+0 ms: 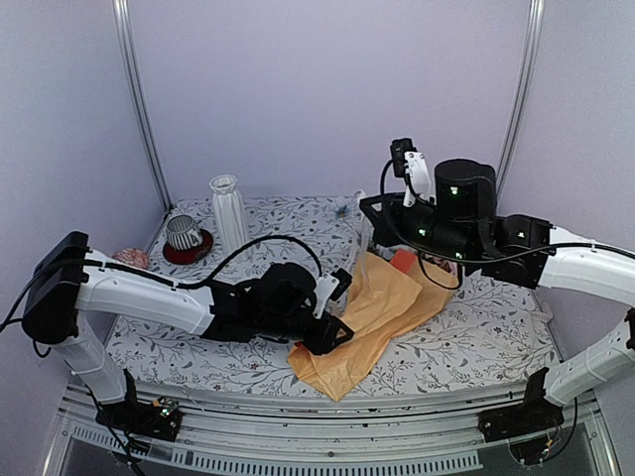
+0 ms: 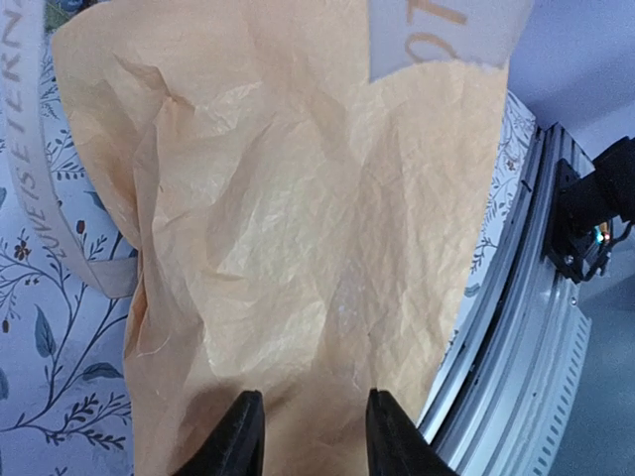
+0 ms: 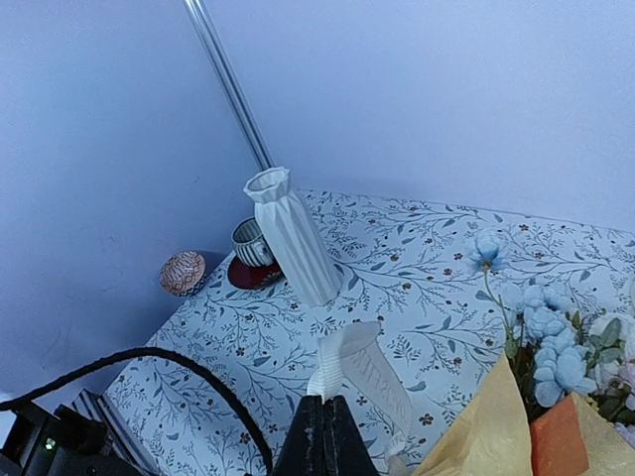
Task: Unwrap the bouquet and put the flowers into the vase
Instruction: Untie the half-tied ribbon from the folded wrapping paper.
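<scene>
The bouquet's wrapping, crinkly orange paper (image 1: pixel 372 317), lies spread open on the flowered tablecloth. My left gripper (image 2: pixel 316 426) hovers low over its near part (image 2: pixel 298 248) with the jaws apart and nothing pinched between them. A sheer whitish ribbon (image 3: pixel 362 372) with lettering rises from the bouquet. My right gripper (image 3: pixel 325 402), raised above the table, is shut on its end. Pale blue flowers (image 3: pixel 546 337) poke out of the paper (image 3: pixel 496 426) at the right wrist view's right edge. The white ribbed vase (image 1: pixel 228 210) (image 3: pixel 290 233) stands upright at the back left, apart from both grippers.
A striped grey cup on a red saucer (image 1: pixel 185 236) (image 3: pixel 250 248) sits left of the vase, and a small patterned bowl (image 1: pixel 131 258) sits nearer the left wall. The table's metal front rail (image 2: pixel 536 377) runs close beside the paper's edge. A black cable (image 3: pixel 179 372) loops below the right gripper.
</scene>
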You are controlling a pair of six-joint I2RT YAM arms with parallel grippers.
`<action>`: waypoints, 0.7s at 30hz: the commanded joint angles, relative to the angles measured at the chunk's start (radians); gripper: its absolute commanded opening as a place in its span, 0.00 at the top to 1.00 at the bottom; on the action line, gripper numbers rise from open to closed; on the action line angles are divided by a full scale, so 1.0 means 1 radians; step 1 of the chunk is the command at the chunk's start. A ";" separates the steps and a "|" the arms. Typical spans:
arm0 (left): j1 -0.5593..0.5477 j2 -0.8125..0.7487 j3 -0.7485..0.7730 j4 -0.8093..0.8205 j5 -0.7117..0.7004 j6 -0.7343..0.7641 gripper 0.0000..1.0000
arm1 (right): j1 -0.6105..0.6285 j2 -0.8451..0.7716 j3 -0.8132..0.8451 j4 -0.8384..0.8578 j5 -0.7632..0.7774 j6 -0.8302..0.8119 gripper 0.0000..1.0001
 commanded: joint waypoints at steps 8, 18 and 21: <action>-0.035 -0.130 -0.127 0.085 -0.113 -0.005 0.62 | -0.048 0.162 0.121 0.163 -0.079 -0.024 0.98; -0.036 -0.182 -0.187 0.104 -0.147 -0.009 0.62 | -0.093 0.418 0.360 0.342 -0.084 -0.096 0.98; -0.036 -0.202 -0.206 0.106 -0.157 -0.015 0.62 | -0.117 0.547 0.489 0.352 -0.108 -0.106 0.92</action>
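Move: The right hand holds the ribbon high up. The spot where the ribbon runs under the wrapping paper's left edge is about 8 cm ahead of it, 2 cm left and 34 cm below. The paper's middle is some 3 cm ahead and 4 cm right, the flowers about 24 cm ahead and 13 cm right, the vase roughly 23 cm ahead and 25 cm left. From the empty left hand that ribbon spot is around 14 cm ahead, level sideways, 9 cm below. Keeping the ribbon pinched in its shut fingers, the right hand draws it away from the wrapping paper, forward and left towards the vase by some 12 cm, level at first, then also rising about 5 cm and speeding up as the fingers tip upward. The left hand, part-open and empty, backs about 4 cm to the left over the paper's near end, dipping slightly before it ends a little higher. ##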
